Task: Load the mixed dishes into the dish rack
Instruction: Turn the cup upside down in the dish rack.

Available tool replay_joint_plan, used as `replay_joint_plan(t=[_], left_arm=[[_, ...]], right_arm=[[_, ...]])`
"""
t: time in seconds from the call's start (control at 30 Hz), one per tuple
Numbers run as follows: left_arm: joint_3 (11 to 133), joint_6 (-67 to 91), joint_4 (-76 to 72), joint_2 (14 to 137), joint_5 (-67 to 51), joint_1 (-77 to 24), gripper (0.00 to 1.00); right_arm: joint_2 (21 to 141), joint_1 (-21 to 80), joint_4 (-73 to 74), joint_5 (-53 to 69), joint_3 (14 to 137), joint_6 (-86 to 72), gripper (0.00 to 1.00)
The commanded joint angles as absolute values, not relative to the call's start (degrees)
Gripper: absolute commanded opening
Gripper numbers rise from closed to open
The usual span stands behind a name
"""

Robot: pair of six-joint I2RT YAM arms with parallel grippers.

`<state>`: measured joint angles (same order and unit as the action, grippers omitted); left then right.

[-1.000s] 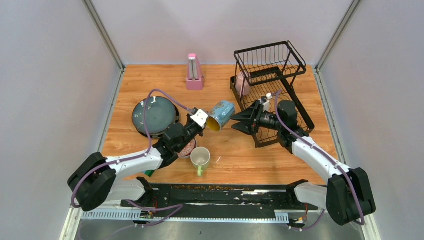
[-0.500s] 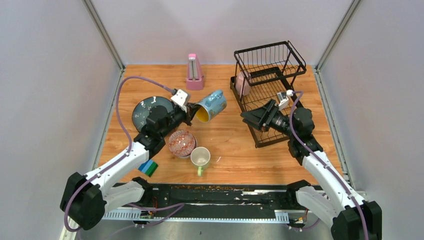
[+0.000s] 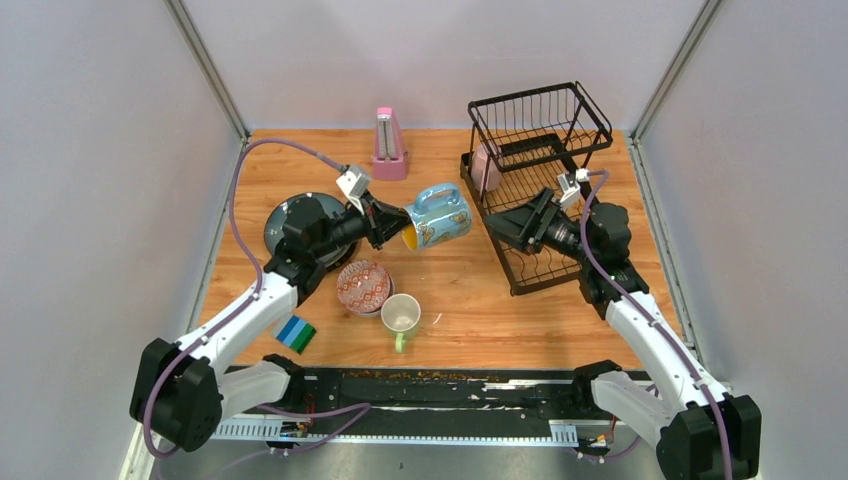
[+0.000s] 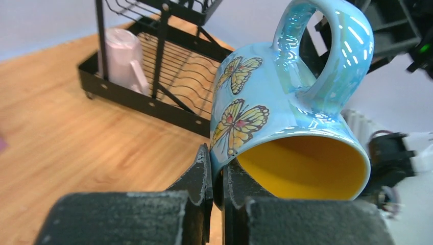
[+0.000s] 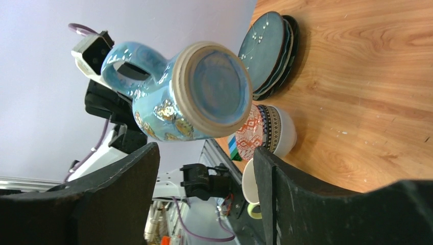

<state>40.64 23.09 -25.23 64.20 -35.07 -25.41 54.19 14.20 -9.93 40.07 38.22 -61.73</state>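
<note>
My left gripper [image 3: 402,224] [image 4: 217,159] is shut on the rim of a blue butterfly mug [image 3: 438,216] [image 4: 286,97] with a yellow inside. It holds the mug on its side in the air, handle up, base toward the right arm. The right gripper [image 3: 498,229] [image 5: 207,153] is open, empty, and faces the mug's base [image 5: 204,89] a little apart from it. Behind it stands the black wire dish rack [image 3: 541,141] [image 4: 153,97] with a pink mug [image 3: 485,166] [image 4: 122,58] inside. Stacked blue-grey plates [image 3: 281,226] [image 5: 268,51], a red-patterned bowl [image 3: 363,287] [image 5: 265,130] and a white mug with a green handle [image 3: 401,316] stand on the table.
A pink metronome [image 3: 388,146] stands at the back, left of the rack. A blue-green striped block [image 3: 295,333] lies near the front left by my left arm. Grey walls close in both sides and the back.
The left arm swung the mug up and turned its handle upward. The right gripper drew back toward the rack and opened wider.
</note>
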Motion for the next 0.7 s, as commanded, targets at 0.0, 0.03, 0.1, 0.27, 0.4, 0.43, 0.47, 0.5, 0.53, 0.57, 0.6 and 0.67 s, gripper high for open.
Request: replay_joint_plan(t=[0.0, 0.03, 0.1, 0.27, 0.4, 0.43, 0.47, 0.5, 0.53, 0.57, 0.6, 0.67], left_arm=[[37.8, 11.4, -37.3, 54.8, -28.6, -25.5, 0.0], [37.7, 6.4, -34.5, 53.9, -26.3, -25.5, 0.0], [38.2, -0.4, -30.6, 51.8, -23.8, -26.0, 0.0], [39.1, -19.8, -25.0, 48.3, -17.0, -31.0, 0.0], [40.3, -33.6, -20.4, 47.4, -9.4, -39.2, 0.0], [40.3, -35.6, -20.0, 47.3, -7.0, -40.2, 0.0], [40.4, -39.2, -19.7, 47.1, -4.7, -42.4, 0.0], [40.6, -40.9, -19.6, 46.9, -3.6, -43.4, 0.0], [40.7, -44.0, -19.6, 46.9, -1.4, -45.4, 0.0], [40.8, -45.2, -19.8, 46.8, -0.8, -46.1, 0.0], [40.9, -47.4, -20.1, 46.8, -0.3, -47.5, 0.0], [41.0, -50.0, -20.8, 46.9, 2.0, -49.2, 0.0]], right_arm=[[54.7, 13.6, -9.7, 44.2, 42.5, -68.8, 0.79], [54.8, 13.5, -9.0, 44.2, 43.2, -69.8, 0.82], [55.6, 13.4, -7.1, 44.7, 44.3, -72.5, 0.87], [61.5, 13.4, -5.1, 51.3, 47.8, -76.9, 0.96], [65.7, 13.4, -3.4, 56.2, 51.1, -77.5, 0.96], [66.1, 13.4, -2.6, 56.4, 51.6, -77.5, 0.96], [66.5, 13.4, -1.8, 56.4, 52.1, -77.5, 0.97], [67.1, 13.4, -0.8, 56.6, 52.7, -77.6, 0.99], [67.8, 13.4, 0.5, 57.1, 53.2, -77.5, 1.0], [68.8, 13.4, 2.5, 58.3, 54.0, -77.3, 1.0], [69.7, 13.4, 3.9, 59.3, 54.6, -77.0, 1.0], [71.5, 13.4, 7.2, 60.6, 55.7, -75.7, 1.0]])
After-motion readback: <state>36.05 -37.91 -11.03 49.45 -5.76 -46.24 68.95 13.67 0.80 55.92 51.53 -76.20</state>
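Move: The blue cup is already pinched at its rim by the left gripper, its middle about 6 cm to the right and 2 cm ahead. From the open right gripper, that cup is some 11 cm left and 3 cm ahead, near its height. The dish rack's open lower tier is roughly 14 cm right and 9 cm ahead of the right gripper, 24 cm below; the pink cup is about 21 cm straight ahead, 22 cm below. Roll the left gripper about 60 degrees around its own pointing direction, clockwise seen from behind the hand, keeping the blue cup pinched; swing it left and a little up first, then back and partly right again. Meanwhile spread the right fingers fully, lift that hand slightly, and ease it about 2.5 cm left towards the cup's base, tilting it some 25 degrees, without touching. ##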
